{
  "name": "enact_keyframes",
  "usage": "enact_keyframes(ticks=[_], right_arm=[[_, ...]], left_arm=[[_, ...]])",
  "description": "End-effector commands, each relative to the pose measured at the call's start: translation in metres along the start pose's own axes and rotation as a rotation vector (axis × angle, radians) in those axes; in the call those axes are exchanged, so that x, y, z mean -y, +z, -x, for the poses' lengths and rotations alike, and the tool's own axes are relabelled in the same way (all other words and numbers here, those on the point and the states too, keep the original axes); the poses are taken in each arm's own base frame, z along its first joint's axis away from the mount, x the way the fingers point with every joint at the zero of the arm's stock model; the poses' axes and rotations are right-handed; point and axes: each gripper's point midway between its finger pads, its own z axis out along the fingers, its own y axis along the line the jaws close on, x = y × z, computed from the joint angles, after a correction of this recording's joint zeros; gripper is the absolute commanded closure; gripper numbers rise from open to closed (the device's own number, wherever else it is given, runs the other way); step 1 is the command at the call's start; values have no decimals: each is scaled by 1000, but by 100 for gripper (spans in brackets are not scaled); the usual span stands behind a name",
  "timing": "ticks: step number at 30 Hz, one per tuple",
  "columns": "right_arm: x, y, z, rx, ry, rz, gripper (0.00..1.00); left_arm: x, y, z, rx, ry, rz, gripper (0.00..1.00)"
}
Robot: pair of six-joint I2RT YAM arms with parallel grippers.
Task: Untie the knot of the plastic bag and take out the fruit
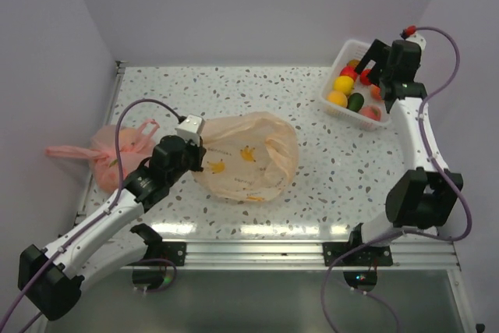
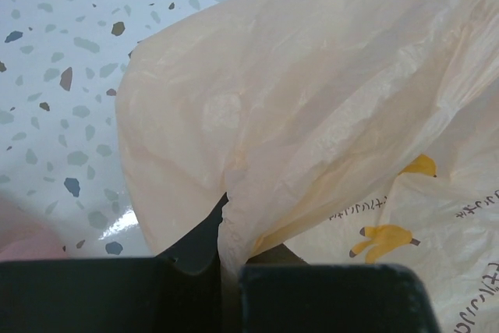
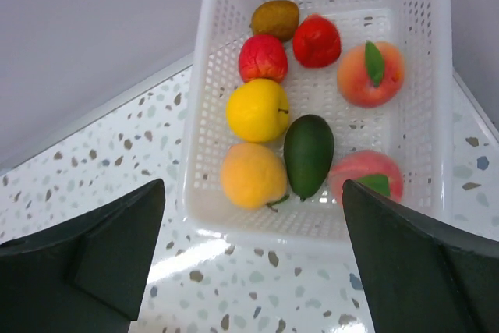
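Note:
The pale peach-orange plastic bag (image 1: 249, 157) lies limp on the speckled table, with yellow marks on its side. My left gripper (image 1: 201, 148) is at its left end, shut on a bunched fold of the film (image 2: 234, 232). The bag (image 2: 312, 99) fills most of the left wrist view. The knot is hidden. My right gripper (image 1: 365, 66) hangs open over the white basket (image 1: 327, 100), nothing between its fingers (image 3: 117, 247). Several fruit lie in the basket (image 3: 204, 76): a yellow one (image 3: 257, 109), an orange one (image 3: 253, 175), a green one (image 3: 309, 154), peaches and red ones.
A pinker bag (image 1: 109, 154) with tied handles lies at the table's left edge, beside my left arm. Walls close the table at the back and both sides. The basket stands in the back right corner.

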Motion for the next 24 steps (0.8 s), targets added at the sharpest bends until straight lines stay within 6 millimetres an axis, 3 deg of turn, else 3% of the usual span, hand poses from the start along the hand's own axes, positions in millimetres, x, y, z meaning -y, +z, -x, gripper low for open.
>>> enact_keyframes(ticks=[1,4,6,7,10,11,14,17,19,23,24], right_arm=[[-31,-71,13,31,-31,232,1],[-39,-130,6,44,-75,369,1],[-39,-154,-3,46,-100,418,1],[-38,-185,4,97,-117,452,1],[-34,-230,0,148,-139,507,1],[-32,-241,-2,161,-141,515,1],[-24,-269,-15,171,-136,531,1],[-22,-283,-34,158,-129,565,1],[-16,-287,-44,141,-133,545,1],[-2,-303,-63,120,-160,517,1],[3,-310,-65,139,-164,519,1]], left_arm=[[12,2,19,75,-18,-64,100],[24,3,23,77,-37,-125,100],[34,1,31,95,-41,-177,100],[36,0,36,108,-50,-190,100],[44,-2,52,133,-97,-216,100],[47,-4,63,147,-116,-221,100],[43,6,67,112,-185,-164,100],[32,22,53,51,-224,-73,99],[26,31,38,2,-246,-27,88],[25,27,24,-30,-256,-30,61],[25,20,28,-9,-263,-36,47]])
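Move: The left hand still grips the near-left rim of the opened, empty plastic bag; the bag's middle lies about 15 cm to its right, 5 cm ahead and some 10 cm lower, while the tied pink bag sits roughly 25 cm to its left and 5 cm ahead. From the empty right hand, the plastic bag is about 40 cm left, 20 cm back and 20 cm down; the fruit-filled white basket is below, its middle about 4 cm ahead. With its fingers staying wide open, the right hand pulls back about 27 cm from over the white basket and some 11 cm left, swinging about 30 degrees counter-clockwise with its tips lifting, and climbs about 14 cm before sinking again by some 5 cm. Meanwhile the left hand carries the pinched rim about 4 cm right and then a little forward, rising slightly and coming back down with a small roll, and at the end opens its fingers to about half to loosen its hold on the plastic. ##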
